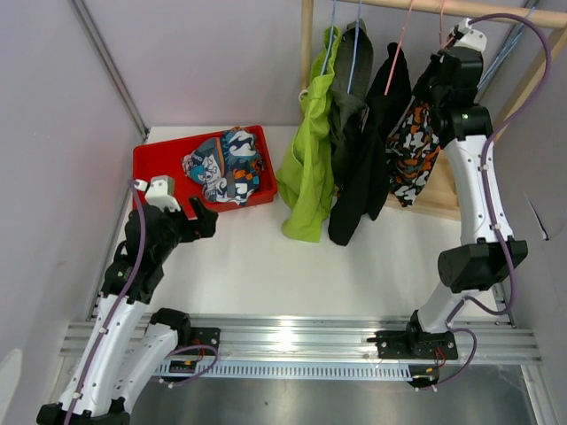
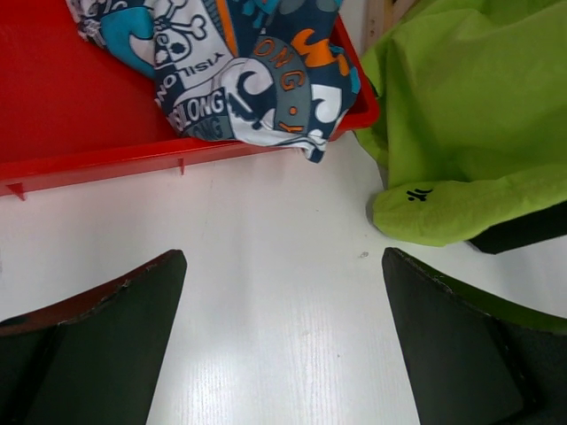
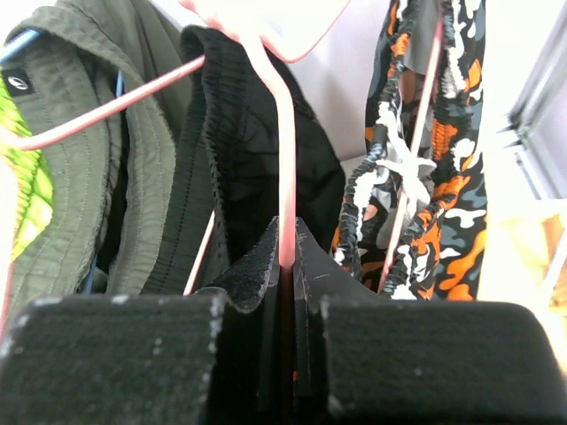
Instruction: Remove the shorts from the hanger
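Note:
Four shorts hang on a wooden rail (image 1: 461, 9): lime green (image 1: 306, 168), grey-olive (image 1: 348, 97), black (image 1: 368, 168) and orange-black-white patterned (image 1: 415, 155). My right gripper (image 1: 434, 78) is up between the black and patterned pairs. In the right wrist view it is shut (image 3: 286, 252) on the thin wire of a pink hanger (image 3: 282, 133) that carries the patterned shorts (image 3: 239, 150). A second pink hanger (image 3: 423, 133) holds the black shorts. My left gripper (image 1: 204, 221) (image 2: 283, 336) is open, low over the white table, holding nothing.
A red bin (image 1: 151, 164) (image 2: 80, 97) at the back left holds teal-orange-white patterned shorts (image 1: 221, 164) (image 2: 248, 71). The lime green hem (image 2: 469, 115) drapes onto the table right of the bin. The rack's wooden post (image 1: 306, 44) and base (image 1: 438, 199) stand at the back.

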Available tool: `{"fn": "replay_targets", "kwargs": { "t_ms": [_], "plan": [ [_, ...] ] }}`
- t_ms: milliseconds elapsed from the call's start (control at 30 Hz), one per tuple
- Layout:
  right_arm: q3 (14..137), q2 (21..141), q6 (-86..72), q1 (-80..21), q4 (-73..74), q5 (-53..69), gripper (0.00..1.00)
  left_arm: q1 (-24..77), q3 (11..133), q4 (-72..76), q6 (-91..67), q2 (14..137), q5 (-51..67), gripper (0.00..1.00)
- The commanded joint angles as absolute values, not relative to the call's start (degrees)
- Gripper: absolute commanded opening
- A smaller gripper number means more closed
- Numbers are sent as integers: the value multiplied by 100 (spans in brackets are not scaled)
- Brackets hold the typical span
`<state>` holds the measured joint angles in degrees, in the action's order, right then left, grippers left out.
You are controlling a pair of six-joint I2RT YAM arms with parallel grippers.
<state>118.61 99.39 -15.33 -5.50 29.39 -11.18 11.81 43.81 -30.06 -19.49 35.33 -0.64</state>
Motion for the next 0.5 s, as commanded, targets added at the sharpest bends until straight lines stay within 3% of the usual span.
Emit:
{"fn": "replay_targets", "kwargs": {
  "t_ms": [0,300,467],
  "plan": [
    [12006,9115,-1213,-536,2584,-1459,0,1309,4307,-2699,-1855,3437,491,100],
    [12129,8272,-1274,-343,2847,-1354,0,2179,4675,-2277,-1617,3471,721,99],
    [11445,7639,-1564,-369,2892,-1187,0,3452,5543,-1768,-1687,3893,1010,100]
  ]
}}
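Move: The right hand is shut on the pink hanger of the orange-camo shorts, which hang roughly 3 cm ahead, 3 cm right and 17 cm below; the rod runs level ahead, about 7 cm above. The black shorts hang some 9 cm left, 2 cm ahead and 15 cm lower. From the left hand, the camo shorts lie roughly 40 cm right, 20 cm ahead and 3 cm up. Still pinching the pink hanger, the right hand draws about 11 cm back and 8 up; the left swings right. ##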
